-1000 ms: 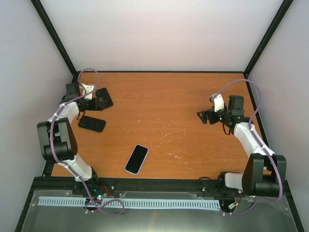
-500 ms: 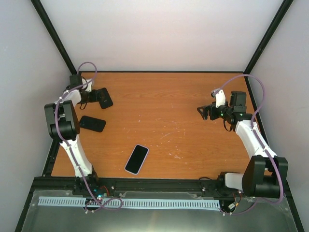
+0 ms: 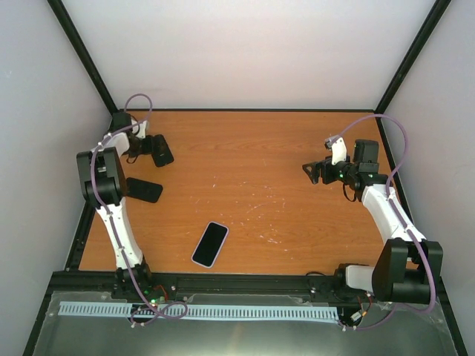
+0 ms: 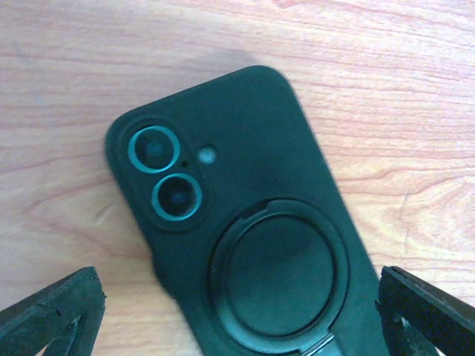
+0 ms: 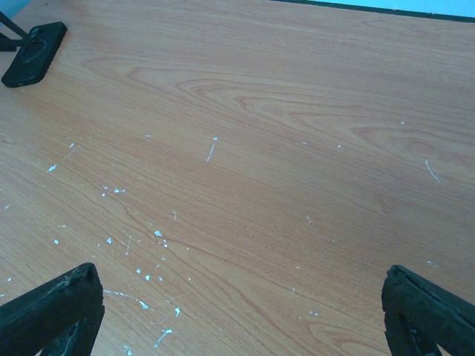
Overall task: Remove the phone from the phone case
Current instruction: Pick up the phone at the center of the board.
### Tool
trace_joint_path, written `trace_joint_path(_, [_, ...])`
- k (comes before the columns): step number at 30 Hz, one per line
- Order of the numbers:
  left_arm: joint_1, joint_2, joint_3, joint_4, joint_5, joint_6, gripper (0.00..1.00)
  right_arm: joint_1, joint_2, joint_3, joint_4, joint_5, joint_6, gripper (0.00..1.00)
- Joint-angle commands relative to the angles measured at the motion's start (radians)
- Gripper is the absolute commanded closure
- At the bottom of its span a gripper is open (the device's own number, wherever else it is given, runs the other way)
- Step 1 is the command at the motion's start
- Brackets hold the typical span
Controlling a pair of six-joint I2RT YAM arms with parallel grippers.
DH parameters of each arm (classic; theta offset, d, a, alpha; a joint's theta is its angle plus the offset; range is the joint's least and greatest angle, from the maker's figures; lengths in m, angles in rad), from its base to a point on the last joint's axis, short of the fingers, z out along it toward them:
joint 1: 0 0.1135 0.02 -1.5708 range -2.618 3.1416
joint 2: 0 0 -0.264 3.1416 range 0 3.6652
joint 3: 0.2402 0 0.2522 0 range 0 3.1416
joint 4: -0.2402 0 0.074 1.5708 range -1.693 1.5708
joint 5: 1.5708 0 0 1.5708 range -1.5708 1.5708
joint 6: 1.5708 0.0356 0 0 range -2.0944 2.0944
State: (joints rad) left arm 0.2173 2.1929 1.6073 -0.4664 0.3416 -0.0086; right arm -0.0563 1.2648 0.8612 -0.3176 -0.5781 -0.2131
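A dark green phone case (image 4: 252, 222) lies back up on the wooden table, with a round ring stand in its middle. Two teal-ringed lenses (image 4: 165, 174) and a small flash show at its corner; the case hides the rest of the phone. My left gripper (image 4: 236, 297) hangs open just above it, one finger (image 4: 59, 311) on each side and neither touching. From above, the left gripper (image 3: 151, 146) covers part of the case (image 3: 164, 154) at the far left. My right gripper (image 3: 315, 172) is open over bare wood on the right, and its own view shows the case (image 5: 31, 52) far off.
A second dark slab (image 3: 142, 190) lies flat near the left edge, in front of my left gripper. A phone with a lilac rim (image 3: 210, 244) lies screen up near the front centre. White scratches (image 5: 141, 259) mark the table (image 3: 252, 148). Black frame posts stand at the back corners.
My left arm's elbow has swung back and a little to the right while its gripper stayed over the case. The right gripper has risen slightly. Nothing on the table moved.
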Motion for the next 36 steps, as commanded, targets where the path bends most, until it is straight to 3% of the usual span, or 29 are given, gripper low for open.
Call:
trace_joint_path(1, [-0.046, 0.046, 0.072, -0.048, 0.037, 0.027, 0.0, -0.002, -0.018, -0.003, 0.006, -0.014, 0.001, 0.0])
trace_joint_path(16, [-0.311, 0.076, 0.096, -0.1, -0.094, 0.24, 0.0, -0.002, -0.022, 0.038, -0.06, -0.058, -0.062, 0.0])
trace_joint_path(26, [-0.319, -0.055, -0.122, -0.085, -0.219, 0.33, 0.0, -0.002, -0.026, 0.12, -0.173, -0.001, -0.233, 0.0])
trace_joint_path(33, [-0.319, -0.093, -0.212, -0.064, -0.298, 0.395, 0.0, -0.002, -0.021, 0.169, -0.17, -0.129, -0.159, 0.0])
trace_joint_path(36, [-0.32, -0.079, -0.196, -0.068, -0.308, 0.395, 0.05, -0.002, -0.023, 0.167, -0.119, -0.163, -0.089, 0.0])
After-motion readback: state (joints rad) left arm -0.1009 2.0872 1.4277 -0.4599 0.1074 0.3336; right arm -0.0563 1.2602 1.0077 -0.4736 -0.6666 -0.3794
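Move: The far black-cased phone lies almost under the open left hand, its middle about 2 cm ahead, 3 cm to the right and 3 cm below. The second black phone is roughly 18 cm back from that hand and level with it sideways; the light-rimmed phone is about 39 cm back and 26 cm right. From the right hand, the far black-cased phone lies some 18 cm ahead, 62 cm left and 17 cm lower. Rightward first, by about 15 cm and sinking slightly, the left hand pushes the far black-cased phone along the board with its left finger, then draws back some 5 cm, easing slightly left. Its wrist turns clockwise about 30 degrees and rolls left side up; the fingers stay wide, ending astride the phone. The idle right hand rises about 4 cm. ##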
